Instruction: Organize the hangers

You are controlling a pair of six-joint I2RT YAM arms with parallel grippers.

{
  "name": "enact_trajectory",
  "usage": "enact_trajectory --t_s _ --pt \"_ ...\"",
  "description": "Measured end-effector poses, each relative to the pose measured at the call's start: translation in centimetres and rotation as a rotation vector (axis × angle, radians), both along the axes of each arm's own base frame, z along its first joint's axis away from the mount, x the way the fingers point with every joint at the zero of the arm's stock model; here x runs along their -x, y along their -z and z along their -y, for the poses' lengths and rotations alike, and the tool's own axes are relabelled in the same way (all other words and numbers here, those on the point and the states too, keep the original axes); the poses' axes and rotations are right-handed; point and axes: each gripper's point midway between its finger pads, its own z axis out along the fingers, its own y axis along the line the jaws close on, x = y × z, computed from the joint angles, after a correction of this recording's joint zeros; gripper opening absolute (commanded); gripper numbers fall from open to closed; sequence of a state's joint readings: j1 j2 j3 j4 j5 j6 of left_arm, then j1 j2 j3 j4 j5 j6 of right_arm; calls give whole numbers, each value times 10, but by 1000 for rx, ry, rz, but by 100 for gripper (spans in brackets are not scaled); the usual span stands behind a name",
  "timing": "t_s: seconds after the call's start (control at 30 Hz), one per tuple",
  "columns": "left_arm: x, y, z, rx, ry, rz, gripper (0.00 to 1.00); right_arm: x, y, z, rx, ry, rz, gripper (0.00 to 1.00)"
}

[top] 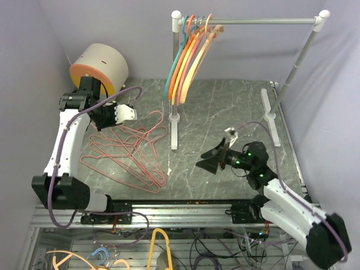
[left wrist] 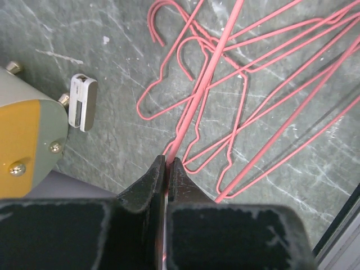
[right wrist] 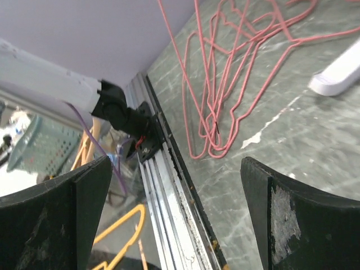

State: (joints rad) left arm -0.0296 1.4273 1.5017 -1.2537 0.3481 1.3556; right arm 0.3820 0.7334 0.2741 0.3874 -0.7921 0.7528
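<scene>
Several pink wire hangers (top: 132, 152) lie tangled on the dark marble table (top: 225, 107), left of centre. My left gripper (top: 130, 115) hovers over the pile's far end, shut on one pink wire hanger (left wrist: 208, 67); the wire runs straight out from between its closed jaws (left wrist: 167, 163). Teal, orange, pink and yellow plastic hangers (top: 188, 56) hang bunched at the left end of the silver rail (top: 259, 21). My right gripper (top: 211, 160) sits low, right of the pile, pointing left. It is open (right wrist: 175, 169) with nothing between its fingers, and the pile's near end (right wrist: 216, 129) lies ahead of it.
A beige drum with an orange face (top: 101, 67) stands at the back left. The rail's white feet (top: 174, 132) (top: 269, 115) rest on the table, one just right of the pile. An aluminium frame (top: 185, 211) edges the front, and a yellow hanger (top: 160, 236) lies below it.
</scene>
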Motion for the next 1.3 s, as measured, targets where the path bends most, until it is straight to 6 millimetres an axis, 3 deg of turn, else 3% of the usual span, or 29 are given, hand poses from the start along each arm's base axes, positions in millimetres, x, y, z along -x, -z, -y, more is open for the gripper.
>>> enact_trajectory --t_s 0.17,0.33,0.53,0.8,1.1,1.2,1.3 --pt "22 -21 8 46 17 38 7 6 19 -46 81 -118 64 94" --pt "40 -34 16 91 34 54 7 -9 54 -66 154 -109 111 93" --pt "55 -45 21 124 46 64 7 -12 73 -86 165 -150 168 92" --pt "57 -47 22 129 49 60 7 17 82 -135 162 -338 212 90" --pt "58 -49 25 142 55 59 7 44 91 -156 165 -446 228 85" --pt "58 -51 27 154 60 57 7 51 94 -166 166 -475 228 74" --pt "58 -53 30 167 66 61 7 56 102 -175 176 -500 218 51"
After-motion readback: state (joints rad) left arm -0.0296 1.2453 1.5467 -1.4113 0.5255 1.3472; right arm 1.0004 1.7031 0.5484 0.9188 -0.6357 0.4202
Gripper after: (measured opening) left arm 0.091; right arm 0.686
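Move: The left gripper already holds a pink hanger, whose free end hangs about 18 cm to the right hand's left, 5 cm back and 12 cm below it. From the left hand, that end is some 20 cm back, 21 cm right and 16 cm below. The pile of pink hangers lies about 31 cm left of the right hand and 8 cm ahead, and the rack foot 11 cm left and 13 cm ahead, both about 18 cm below. Bring the open right gripper to the free end of the held hanger: go left and down first, then left and back, about 17 cm left and 10 cm down in all, turning it some 30 degrees counter-clockwise and dipping the fingertips. Start closing around the strands at the end. With the left, keep the hanger pinched, draw it back and up, then hold nearly still. ##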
